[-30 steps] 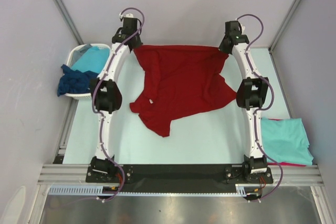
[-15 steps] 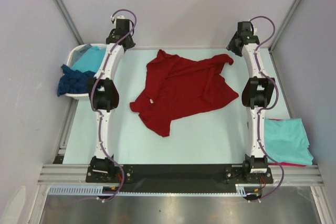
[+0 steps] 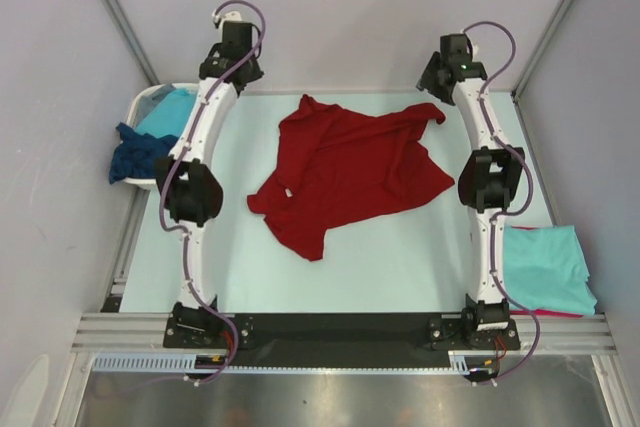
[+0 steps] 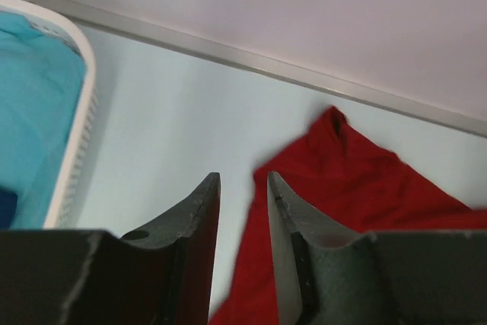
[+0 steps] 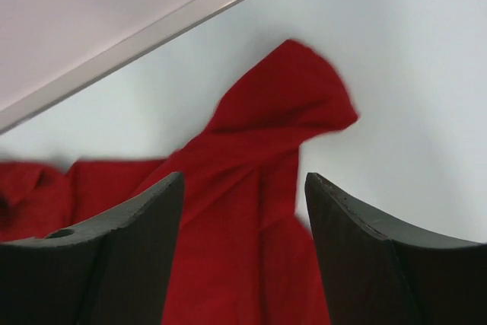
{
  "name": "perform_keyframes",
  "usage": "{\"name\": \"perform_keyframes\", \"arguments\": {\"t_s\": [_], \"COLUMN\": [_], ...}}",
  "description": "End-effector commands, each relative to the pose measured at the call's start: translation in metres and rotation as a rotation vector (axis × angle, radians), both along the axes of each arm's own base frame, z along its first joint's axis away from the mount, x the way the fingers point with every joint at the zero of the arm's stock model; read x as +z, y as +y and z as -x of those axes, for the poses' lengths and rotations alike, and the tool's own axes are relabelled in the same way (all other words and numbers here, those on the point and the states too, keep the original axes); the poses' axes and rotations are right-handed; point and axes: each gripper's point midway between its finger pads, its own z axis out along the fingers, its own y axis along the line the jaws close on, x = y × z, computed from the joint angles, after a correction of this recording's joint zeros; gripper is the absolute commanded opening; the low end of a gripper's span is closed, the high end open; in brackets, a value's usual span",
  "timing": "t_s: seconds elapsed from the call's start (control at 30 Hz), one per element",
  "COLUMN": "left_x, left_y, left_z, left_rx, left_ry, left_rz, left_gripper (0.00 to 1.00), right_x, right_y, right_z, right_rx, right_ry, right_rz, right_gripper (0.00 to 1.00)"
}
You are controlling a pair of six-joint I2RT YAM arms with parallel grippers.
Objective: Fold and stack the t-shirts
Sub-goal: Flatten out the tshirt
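The dark red t-shirt (image 3: 345,172) lies loose and crumpled in the middle of the table, its far edge bunched into two points. My left gripper (image 3: 243,72) hovers above the table just left of the shirt's far left point. In the left wrist view its jaws (image 4: 243,182) stand a little apart with nothing between them, and the red cloth (image 4: 358,180) lies below. My right gripper (image 3: 433,80) hangs over the far right point. The right wrist view shows it (image 5: 243,180) wide open above the red sleeve (image 5: 266,142), not touching it.
A white basket (image 3: 143,105) at the far left holds a turquoise shirt (image 3: 176,107) and a navy one (image 3: 140,155) spilling over its rim. A folded turquoise shirt (image 3: 545,267) lies at the right front on a red one (image 3: 562,314). Walls close in at the back and sides.
Both grippers were shut on the red shirt's far edge, holding it stretched. They have opened, the edge has dropped and bunched on the table, and both wrists have drawn back.
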Motion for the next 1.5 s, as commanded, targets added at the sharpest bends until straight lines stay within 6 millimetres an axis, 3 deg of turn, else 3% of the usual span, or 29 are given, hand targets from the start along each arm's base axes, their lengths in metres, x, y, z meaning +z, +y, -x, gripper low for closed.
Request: {"name": "perform_keyframes", "arguments": {"t_s": [0.0, 0.03, 0.07, 0.1, 0.13, 0.17, 0.2, 0.23, 0.33, 0.37, 0.43, 0.47, 0.67, 1.0, 1.17, 1.47], "left_x": [0.080, 0.075, 0.091, 0.060, 0.056, 0.053, 0.037, 0.030, -0.002, -0.018, -0.024, -0.036, -0.057, -0.067, -0.076, -0.081], "left_y": [-0.056, -0.066, -0.067, -0.068, -0.073, -0.076, -0.075, -0.085, -0.101, -0.101, -0.107, -0.106, -0.107, -0.108, -0.112, -0.125], "left_z": [0.059, 0.069, 0.084, 0.094, 0.107, 0.114, 0.134, 0.145, 0.175, 0.184, 0.199, 0.206, 0.222, 0.248, 0.254, 0.258], "left_rx": [-0.100, -0.113, -0.121, -0.119, -0.122, -0.128, -0.139, -0.157, -0.214, -0.216, -0.232, -0.240, -0.262, -0.291, -0.306, -0.338], "left_ry": [-0.125, -0.109, -0.140, -0.071, -0.061, -0.068, -0.037, -0.030, 0.024, 0.059, 0.064, 0.085, 0.129, 0.134, 0.148, 0.162], "left_rz": [0.022, 0.039, 0.058, 0.045, 0.040, 0.044, 0.031, 0.018, -0.002, -0.023, -0.037, -0.045, -0.035, -0.006, 0.002, -0.002], "left_gripper": [0.37, 0.36, 0.36, 0.36, 0.35, 0.35, 0.35, 0.35, 0.35, 0.34, 0.34, 0.34, 0.33, 0.34, 0.34, 0.33], "right_x": [0.106, 0.098, 0.086, 0.084, 0.065, 0.063, 0.062, 0.046, 0.022, 0.006, -0.003, -0.012, -0.039, -0.074, -0.105, -0.122], "right_y": [0.068, 0.065, 0.067, 0.071, 0.065, 0.064, 0.072, 0.065, 0.063, 0.059, 0.054, 0.050, 0.033, 0.011, -0.009, -0.015], "right_z": [0.041, 0.056, 0.066, 0.075, 0.099, 0.109, 0.116, 0.137, 0.158, 0.171, 0.181, 0.190, 0.201, 0.213, 0.227, 0.225], "right_rx": [0.098, 0.085, 0.088, 0.093, 0.083, 0.083, 0.096, 0.089, 0.080, 0.078, 0.068, 0.069, 0.028, -0.061, -0.122, -0.128], "right_ry": [-0.155, -0.119, -0.084, -0.080, -0.022, -0.021, -0.038, 0.005, 0.067, 0.105, 0.119, 0.127, 0.178, 0.277, 0.347, 0.369], "right_rz": [0.077, 0.104, 0.121, 0.133, 0.160, 0.164, 0.171, 0.200, 0.197, 0.205, 0.214, 0.223, 0.212, 0.217, 0.176, 0.176], "right_gripper": [0.70, 0.70, 0.69, 0.69, 0.69, 0.69, 0.69, 0.69, 0.69, 0.69, 0.67, 0.67, 0.66, 0.66, 0.66, 0.65]}}
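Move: Some 22 cm back from the empty right hand, 2 cm to its right and 16 cm below lies the t-shirt's right sleeve tip; the shirt's far right corner is about 3 cm ahead of this hand. The left hand has the shirt's near left part around 29 cm back, 9 cm right and 25 cm below. The far left corner lies 8 cm ahead and 10 cm right of the left hand, the laundry basket 8 cm back and 20 cm left. Pulling back together from the shirt's far edge, both empty hands rise about 6 cm, then sink below where they started. The left ends roughly 26 cm back and 11 cm right, over the shirt's near left part; the right bows left and returns, ending 24 cm back and 12 cm lower, near the right sleeve tip. Fingers stay parted as they tip downward, the right by about 20 degrees. ##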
